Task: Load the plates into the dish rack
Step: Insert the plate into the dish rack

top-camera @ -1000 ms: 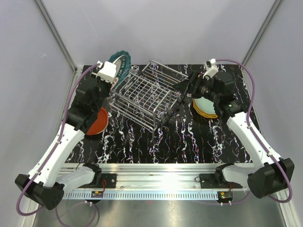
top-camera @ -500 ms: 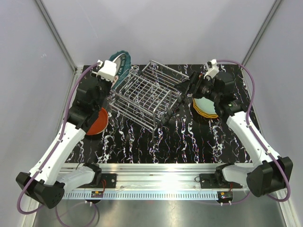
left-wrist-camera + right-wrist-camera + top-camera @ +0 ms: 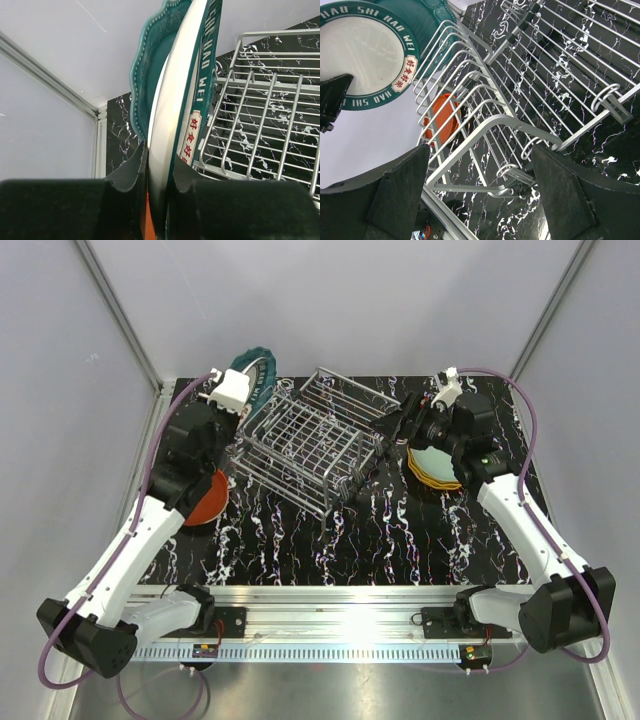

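Observation:
My left gripper (image 3: 243, 392) (image 3: 159, 157) is shut on the rim of an upright white plate with a lettered teal band (image 3: 175, 95) (image 3: 362, 55) (image 3: 255, 368). It holds the plate above the table's far left, just beyond the rack's left end. A scalloped teal plate (image 3: 145, 70) (image 3: 427, 20) lies against the plate's back; whether it is also in the grip I cannot tell. The silver wire dish rack (image 3: 305, 440) (image 3: 260, 115) (image 3: 520, 65) stands mid-table, with no plates showing in it. My right gripper (image 3: 392, 430) (image 3: 480, 150) stands open at the rack's right end, holding nothing.
A red-orange plate (image 3: 208, 498) (image 3: 442, 117) lies on the table left of the rack, under my left arm. A stack topped by a mint plate (image 3: 435, 468) sits right of the rack, below my right wrist. Grey walls close in the back and sides.
My left gripper has held the teal plate in place. The right gripper has sunk very slightly and stays open.

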Tool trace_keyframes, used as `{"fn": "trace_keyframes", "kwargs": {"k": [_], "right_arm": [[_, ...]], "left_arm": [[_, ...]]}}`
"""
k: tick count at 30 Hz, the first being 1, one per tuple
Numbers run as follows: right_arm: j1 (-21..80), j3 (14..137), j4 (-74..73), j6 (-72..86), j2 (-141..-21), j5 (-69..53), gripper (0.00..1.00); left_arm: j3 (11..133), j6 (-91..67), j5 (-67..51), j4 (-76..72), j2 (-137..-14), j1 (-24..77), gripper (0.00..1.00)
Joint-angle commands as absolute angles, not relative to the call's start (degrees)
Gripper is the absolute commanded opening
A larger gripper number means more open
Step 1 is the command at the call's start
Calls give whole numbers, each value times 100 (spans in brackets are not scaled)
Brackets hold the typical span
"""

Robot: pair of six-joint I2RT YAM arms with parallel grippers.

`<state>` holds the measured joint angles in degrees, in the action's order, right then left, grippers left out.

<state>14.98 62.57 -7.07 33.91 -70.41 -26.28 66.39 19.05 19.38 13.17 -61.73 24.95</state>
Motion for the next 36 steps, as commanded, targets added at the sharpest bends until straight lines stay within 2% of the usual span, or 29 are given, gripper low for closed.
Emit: {"fn": "trace_keyframes", "kwargs": {"k": [1, 5, 8, 13, 18, 22, 29, 36], "right_arm": [[1433, 6240, -422, 3393, -7058, -2733, 90], [1424, 6205, -413, 3401, -7058, -2751, 90], [1406, 6196, -413, 3393, -7066, -2751, 90], [1397, 6205, -431, 3401, -7075, -2751, 90], [1389, 6196, -439, 3410, -7101, -2760, 90], [1389, 6196, -431, 3410, -7093, -2760, 90], [1362, 6196, -448, 3401, -7119, -2786, 90], [1371, 6258, -422, 3375, -7110, -2892, 88]], "left_arm": [[6645, 1811, 1977, 659, -6152, 2505, 16], [6636, 1784, 1925, 703, -6205, 2505, 23], [6653, 1793, 1907, 712, -6205, 2514, 32], [6645, 1793, 1925, 712, -6214, 2505, 37], [6662, 1784, 1960, 703, -6223, 2505, 49], [6732, 1784, 2013, 747, -6267, 2505, 55], [6846, 1793, 2153, 817, -6389, 2505, 59], [7110, 1775, 2408, 1072, -6592, 2505, 59]]}}
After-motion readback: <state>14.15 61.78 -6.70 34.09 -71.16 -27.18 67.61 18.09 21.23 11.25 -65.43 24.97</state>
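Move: The left hand still grips the near edge of the white plate, its middle about 6 cm ahead, 2 right and 3 above. The rack's left-end slot lies roughly 5 cm ahead, 3 right and 4 below; the teal plate stands about 7 cm ahead and 1 left, level in height, and the orange plate 15 back, 9 left, 28 below. From the open right hand, the slot is about 8 cm ahead, 25 left, near its height. The left fingers open and let go of the white plate at the rack, easing forward about 1.5 cm. ##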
